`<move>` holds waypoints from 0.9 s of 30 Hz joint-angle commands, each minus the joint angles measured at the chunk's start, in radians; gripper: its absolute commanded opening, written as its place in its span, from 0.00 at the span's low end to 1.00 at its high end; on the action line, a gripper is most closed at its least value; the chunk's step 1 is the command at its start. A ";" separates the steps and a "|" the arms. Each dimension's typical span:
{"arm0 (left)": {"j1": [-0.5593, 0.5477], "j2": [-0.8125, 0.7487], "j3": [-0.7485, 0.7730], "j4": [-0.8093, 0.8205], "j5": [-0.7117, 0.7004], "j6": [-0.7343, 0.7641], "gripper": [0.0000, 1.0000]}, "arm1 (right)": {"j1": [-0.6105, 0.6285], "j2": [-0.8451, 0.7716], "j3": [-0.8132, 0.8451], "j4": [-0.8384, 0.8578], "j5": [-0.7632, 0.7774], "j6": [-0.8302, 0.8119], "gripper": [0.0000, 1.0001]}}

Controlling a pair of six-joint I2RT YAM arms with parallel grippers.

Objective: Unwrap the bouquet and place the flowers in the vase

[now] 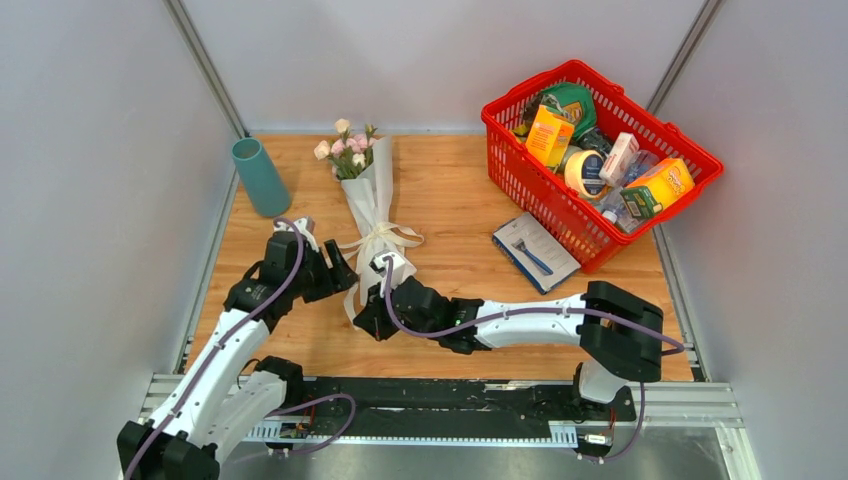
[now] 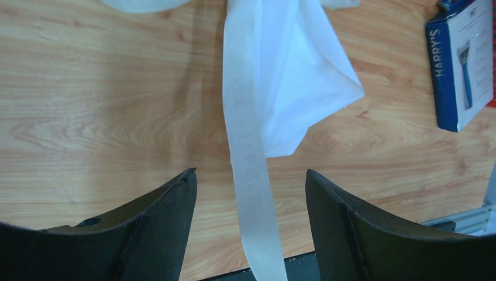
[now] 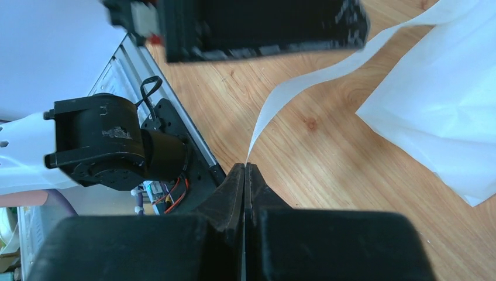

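The bouquet (image 1: 372, 205) lies on the wooden table, its pink and cream flowers (image 1: 348, 150) pointing away and a cream ribbon (image 1: 388, 238) tied round the white paper. The teal vase (image 1: 260, 177) stands upright at the back left. My right gripper (image 1: 368, 318) sits at the cone's near tip, shut on the ribbon's loose end (image 3: 304, 82), which runs from its tips (image 3: 245, 167) up to the paper (image 3: 444, 111). To the left of the cone my left gripper (image 1: 340, 272) is open, and the ribbon strip (image 2: 251, 193) passes between its fingers (image 2: 169, 211) without touching them.
A red basket (image 1: 690, 155) full of groceries stands at the back right. In front of it a blue razor box (image 1: 535, 250) lies flat, also seen as the razor box (image 2: 459, 64) in the left wrist view. The black base rail (image 1: 450, 395) runs along the near table edge.
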 commanded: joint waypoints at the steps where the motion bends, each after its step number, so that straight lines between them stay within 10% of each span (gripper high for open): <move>1: 0.004 0.017 -0.062 0.052 0.060 -0.083 0.76 | 0.000 -0.016 -0.010 0.074 -0.017 0.019 0.00; 14: 0.004 0.040 -0.211 0.274 0.215 -0.208 0.65 | 0.000 -0.009 -0.033 0.103 -0.037 0.025 0.00; 16: 0.004 0.026 -0.218 0.287 0.215 -0.211 0.54 | 0.000 -0.009 -0.033 0.098 -0.033 0.033 0.00; 20: 0.005 -0.015 -0.223 0.285 0.195 -0.223 0.00 | -0.005 -0.012 -0.027 0.078 0.004 0.047 0.00; 27: 0.005 -0.092 -0.197 0.239 0.149 -0.244 0.00 | -0.060 -0.053 -0.028 0.019 0.016 0.078 0.53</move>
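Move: The slanting stretch of ribbon that the left fingers will shut on lies about 5 cm below the open left hand, 3 cm to its right and 2 cm back. The right fingertips, already pinching its tail, are roughly 9 cm back and 3 cm right of the left hand; from them that stretch is some 7 cm ahead, 1 cm left, 4 cm lower. The wrap's lower end lies about 5 cm ahead and 7 cm right of the left hand, the bow 16 cm ahead and 7 cm right, both some 12 cm down. The lifted ribbon changes hands: the open left hand sinks about 6 cm onto it, easing to its right and slightly back and rolling some 15 degrees, left side down, then shuts and pinches the strip ahead of the right fingers while rising about 3 cm. The right hand holds the tail almost still until the left has closed, then opens to nearly half. ##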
